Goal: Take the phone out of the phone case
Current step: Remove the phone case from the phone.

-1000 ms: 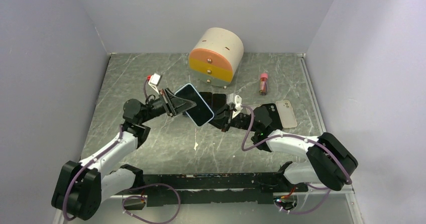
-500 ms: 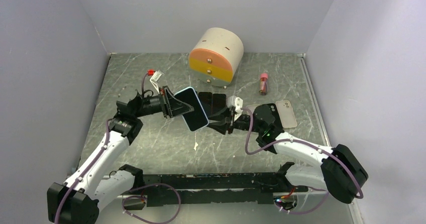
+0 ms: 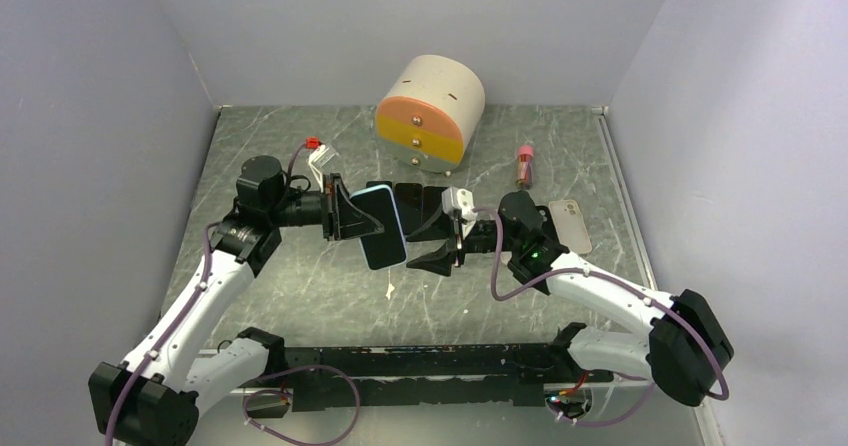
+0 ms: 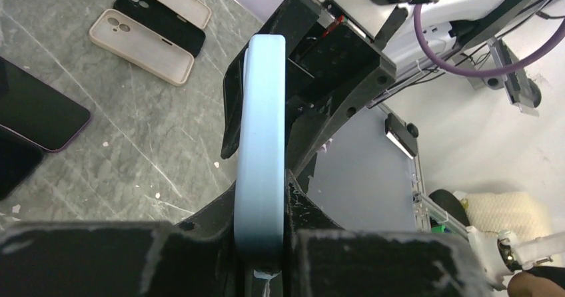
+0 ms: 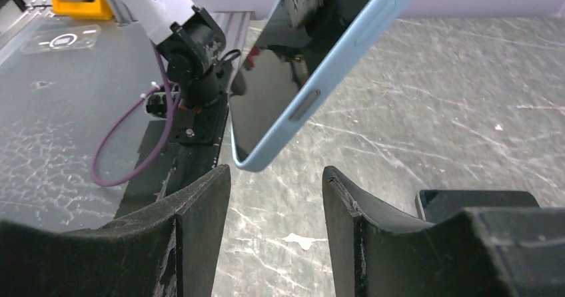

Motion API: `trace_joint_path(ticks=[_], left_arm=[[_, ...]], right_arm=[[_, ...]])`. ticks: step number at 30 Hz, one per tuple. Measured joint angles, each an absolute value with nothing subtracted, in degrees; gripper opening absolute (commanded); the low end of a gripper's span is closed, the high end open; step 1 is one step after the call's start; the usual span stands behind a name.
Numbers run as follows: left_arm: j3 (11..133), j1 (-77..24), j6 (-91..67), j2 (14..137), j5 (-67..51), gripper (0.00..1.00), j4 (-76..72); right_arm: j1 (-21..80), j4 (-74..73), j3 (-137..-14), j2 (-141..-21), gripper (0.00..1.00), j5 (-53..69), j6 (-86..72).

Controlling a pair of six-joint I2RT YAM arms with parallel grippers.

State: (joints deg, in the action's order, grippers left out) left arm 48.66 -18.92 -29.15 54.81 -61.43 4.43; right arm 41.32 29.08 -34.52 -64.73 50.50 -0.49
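Note:
My left gripper [image 3: 352, 216] is shut on a phone in a light blue case [image 3: 379, 225], held on edge above the table's middle. In the left wrist view the blue case edge [image 4: 261, 150] stands upright between my jaws [image 4: 261, 244]. My right gripper [image 3: 440, 241] is open and empty, just right of the phone. In the right wrist view the phone's dark screen and blue case edge [image 5: 313, 90] hang above and between my open jaws [image 5: 276, 197], not touching them.
Two bare dark phones [image 3: 420, 204] lie flat behind the grippers. Empty cases, one dark [image 3: 540, 218] and one beige [image 3: 570, 226], lie at the right. A round drawer box [image 3: 430, 111] stands at the back, and a small pink-capped bottle [image 3: 524, 166] to its right.
My left arm has swung the cased phone left and turned it more upright. My right gripper has followed leftward and opened wider near the phone's lower edge.

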Motion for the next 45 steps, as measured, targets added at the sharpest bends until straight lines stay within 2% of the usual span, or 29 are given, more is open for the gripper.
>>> trace_joint_path(ticks=[6,17,21,25,26,40,45], left_arm=[[50.0,-18.92,-25.52,55.59,-63.05,0.03,7.2],[50.15,-18.87,-24.47,55.99,-63.83,0.02,7.49],[50.15,-18.81,-24.93,56.1,-63.9,0.02,6.15],[50.15,-18.72,-24.69,56.21,-64.64,0.03,5.82],[50.15,-18.72,-24.43,56.29,-64.9,0.03,5.78],[49.93,-18.15,-26.28,58.72,-69.36,0.03,1.74],[49.93,-18.59,-29.5,58.72,-71.75,0.02,1.76]], right_arm=[[41.34,28.8,-37.39,-66.83,0.53,54.48,-1.83],[41.76,24.62,-40.86,-69.91,0.39,57.65,-0.54],[42.17,22.22,-42.13,-71.24,0.24,59.07,1.21],[42.48,17.87,-43.62,-71.68,0.01,59.7,5.21],[42.48,16.43,-44.01,-71.68,0.0,59.81,6.26],[42.81,7.86,-46.5,-71.68,0.0,59.9,17.41],[42.78,6.9,-46.98,-72.88,0.0,54.54,21.61]])
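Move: The cased phone is already pinched in my left hand, its middle about 1 cm to the right of that hand. From my open right hand its middle is some 7 cm left, 3 cm ahead and 4 cm higher, with the lower right corner of the case just off my fingertips. The middle table phone lies about 25 cm ahead, 2 cm left and 22 cm below; the left table phone stands 8 cm left of it. I shut my wide-open right fingers at the case's lower right corner while easing about 1.5 cm left and back, then draw down about 2 cm, tipping the fingertips down some 10 degrees and sliding a couple of centimetres forward at the end. My left hand keeps its pinch on the phone, turns about 10 degrees clockwise and finally backs off roughly 1 cm. ##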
